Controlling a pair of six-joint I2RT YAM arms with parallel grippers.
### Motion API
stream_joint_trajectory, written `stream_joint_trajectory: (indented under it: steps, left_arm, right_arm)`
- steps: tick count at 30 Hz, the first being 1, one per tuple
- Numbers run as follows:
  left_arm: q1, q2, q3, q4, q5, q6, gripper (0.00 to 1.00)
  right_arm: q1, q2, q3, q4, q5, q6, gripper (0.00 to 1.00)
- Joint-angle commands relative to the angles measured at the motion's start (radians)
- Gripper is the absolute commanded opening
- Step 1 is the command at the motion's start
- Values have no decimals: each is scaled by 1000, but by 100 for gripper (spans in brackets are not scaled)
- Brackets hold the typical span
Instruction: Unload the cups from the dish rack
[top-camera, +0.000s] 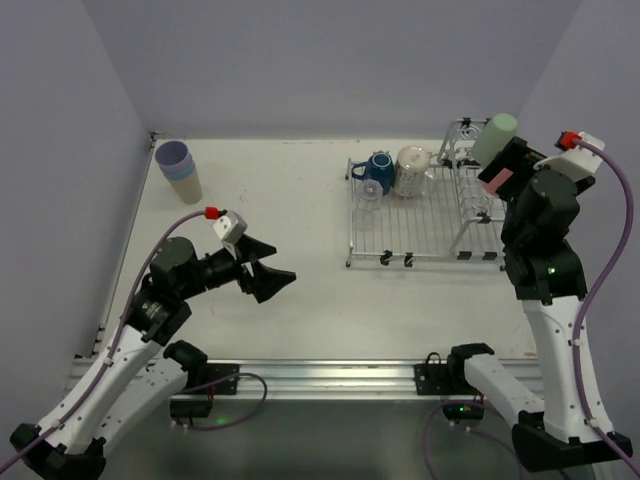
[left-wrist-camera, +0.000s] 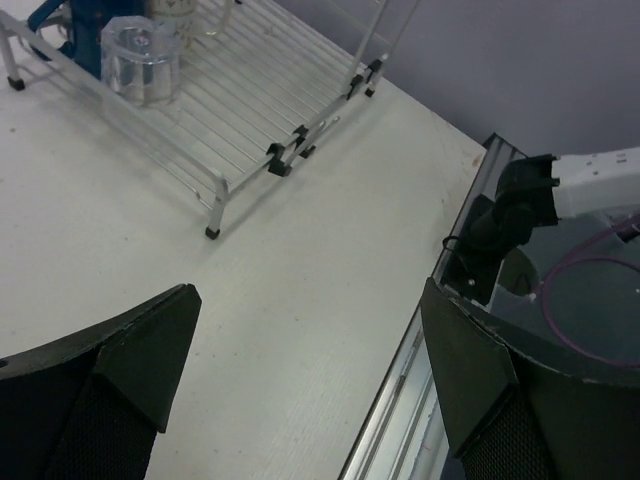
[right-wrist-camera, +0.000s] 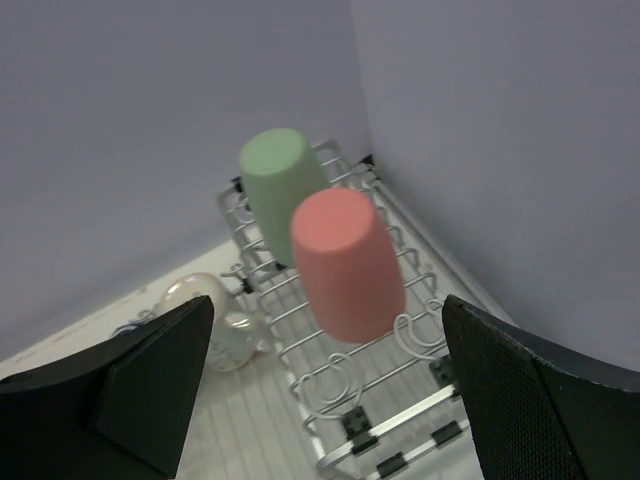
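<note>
The silver wire dish rack (top-camera: 420, 225) stands at the right of the table. On it are a dark-blue mug (top-camera: 378, 170), a white speckled mug (top-camera: 412, 170) and a clear glass (top-camera: 367, 196). In its taller end section a green cup (top-camera: 494, 138) and a salmon-pink cup (top-camera: 497, 179) sit upside down on prongs. My right gripper (top-camera: 500, 166) is open above that section; in the right wrist view (right-wrist-camera: 325, 300) the pink cup (right-wrist-camera: 345, 262) lies between the jaws, untouched, with the green cup (right-wrist-camera: 280, 190) behind. My left gripper (top-camera: 268, 272) is open and empty over bare table (left-wrist-camera: 308, 290).
A stack of lavender, blue and beige tumblers (top-camera: 178, 170) stands at the far left of the table. Grey walls close in the back and both sides. The right arm's base (left-wrist-camera: 520, 205) and the front rail (top-camera: 320, 375) line the near edge.
</note>
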Motion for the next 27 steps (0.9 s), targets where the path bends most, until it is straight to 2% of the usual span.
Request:
stream_joint_trajectory:
  steps: [1,5,6,9,16,27]
  left_arm:
    - [-94,-42,8,-7,-69,68,100]
    - [-168,-53,19,-56,-189,93,100]
    - [-191,-53,20,-62,-200,96,100]
    - [-229,-47,23,-65,-213,102,100]
    - [-275,-21,29,-81,-255,108,100]
    - [-278,2,32,-85,-281,113,100]
  right_arm:
    - [-139,73,66,-107,-89,8,99]
    - [-227,145,98,-116,-215,-2,99]
    - [-239,160,103,-116,-283,-4,99]
    - [-252,200,106,-113,-336,-13,99]
    - [-285,272,117,-113,-350,-18,99]
    - [-289,372,158,-104,-326,-54,97]
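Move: The pink cup stands on the rack's upper tier about 14 cm ahead of the right hand, some 5 cm to its right and roughly 17 cm below. The green cup is about 8 cm farther out than the pink one and 2 cm left of it, at much the same height; the white mug lies some 22 cm ahead of the hand, 12 cm to its left and 33 cm down. From the left hand the pink cup is about 48 cm right and 25 cm ahead. The empty right hand sinks about 9 cm and reaches 8 cm forward towards the pink cup, with a 4 cm shift to the right made early on, while the wrist tips the fingers down some 20 degrees and they stay wide open, still short of the cup. The left hand, also empty and open, eases about 3 cm back and a little right, then settles some 2 cm lower over the near side of the table. ##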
